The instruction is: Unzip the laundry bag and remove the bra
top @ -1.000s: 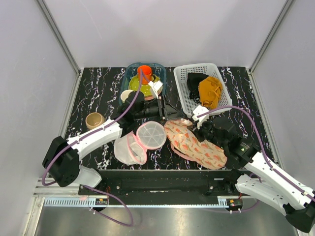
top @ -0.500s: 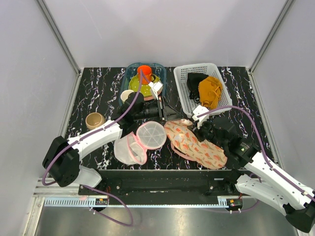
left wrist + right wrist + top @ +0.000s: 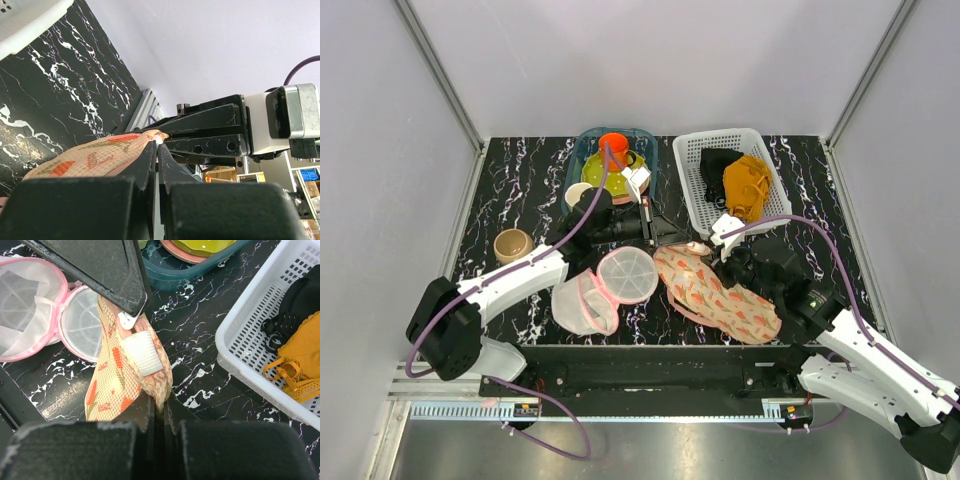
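The laundry bag, peach with a red-green print, lies between my arms at the table's front. My left gripper is shut at the bag's far end. In the right wrist view a silver zip pull sits at that gripper's tip, above a white fabric tab. In the left wrist view the left gripper pinches the bag's pinkish tip. My right gripper is shut on the bag's printed edge, close beside the left one. The bra is hidden.
A round white mesh pouch with a pink rim lies open left of the bag. A white basket holds a black garment and a mustard one. A blue bin of dishes and a beige cup stand further back.
My left gripper has shut on the bag's far end. The right gripper and both arms have stayed where they were.
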Controlling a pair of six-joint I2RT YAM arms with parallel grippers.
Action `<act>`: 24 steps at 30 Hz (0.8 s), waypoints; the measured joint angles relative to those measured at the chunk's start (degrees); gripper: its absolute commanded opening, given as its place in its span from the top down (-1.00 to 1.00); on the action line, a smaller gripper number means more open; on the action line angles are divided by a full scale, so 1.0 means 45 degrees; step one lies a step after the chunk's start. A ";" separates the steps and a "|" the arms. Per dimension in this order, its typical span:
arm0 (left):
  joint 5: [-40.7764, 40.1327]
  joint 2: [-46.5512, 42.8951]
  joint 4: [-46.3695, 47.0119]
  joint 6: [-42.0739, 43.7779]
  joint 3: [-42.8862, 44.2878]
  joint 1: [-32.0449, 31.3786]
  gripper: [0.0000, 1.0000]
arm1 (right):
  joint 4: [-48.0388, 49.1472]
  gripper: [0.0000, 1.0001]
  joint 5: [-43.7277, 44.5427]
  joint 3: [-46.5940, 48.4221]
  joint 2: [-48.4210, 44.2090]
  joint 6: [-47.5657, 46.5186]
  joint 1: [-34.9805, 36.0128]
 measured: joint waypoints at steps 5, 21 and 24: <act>-0.0185 -0.0306 -0.0039 0.0015 -0.0238 0.0000 1.00 | 0.0063 1.00 -0.0015 0.0000 0.0000 0.0005 0.0000; -0.1613 -0.3007 -0.0646 0.0491 -0.2059 0.0661 1.00 | -0.0223 1.00 -0.0087 0.0000 -0.1175 0.0384 0.0053; -0.1637 -0.3230 -0.1054 0.0588 -0.2103 0.0840 1.00 | -0.0549 1.00 -0.0063 0.0029 -0.1477 0.0500 0.0068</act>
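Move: The left fingers already pinch the zip pull; the laundry bag's left end, where the zip runs, lies about 8 cm left, 3 cm back and 5 cm below. The white basket stands some 19 cm ahead and 13 cm right, the mesh case about 20 cm left and 8 cm back, both some 13 cm lower. From the right hand, which grips the bag's other end, the zip pull is about 5 cm left, 3 cm ahead and 2 cm above. Left hand draws the pinched zip pull about 5 cm left; the right, still gripping, lifts and backs slightly. ##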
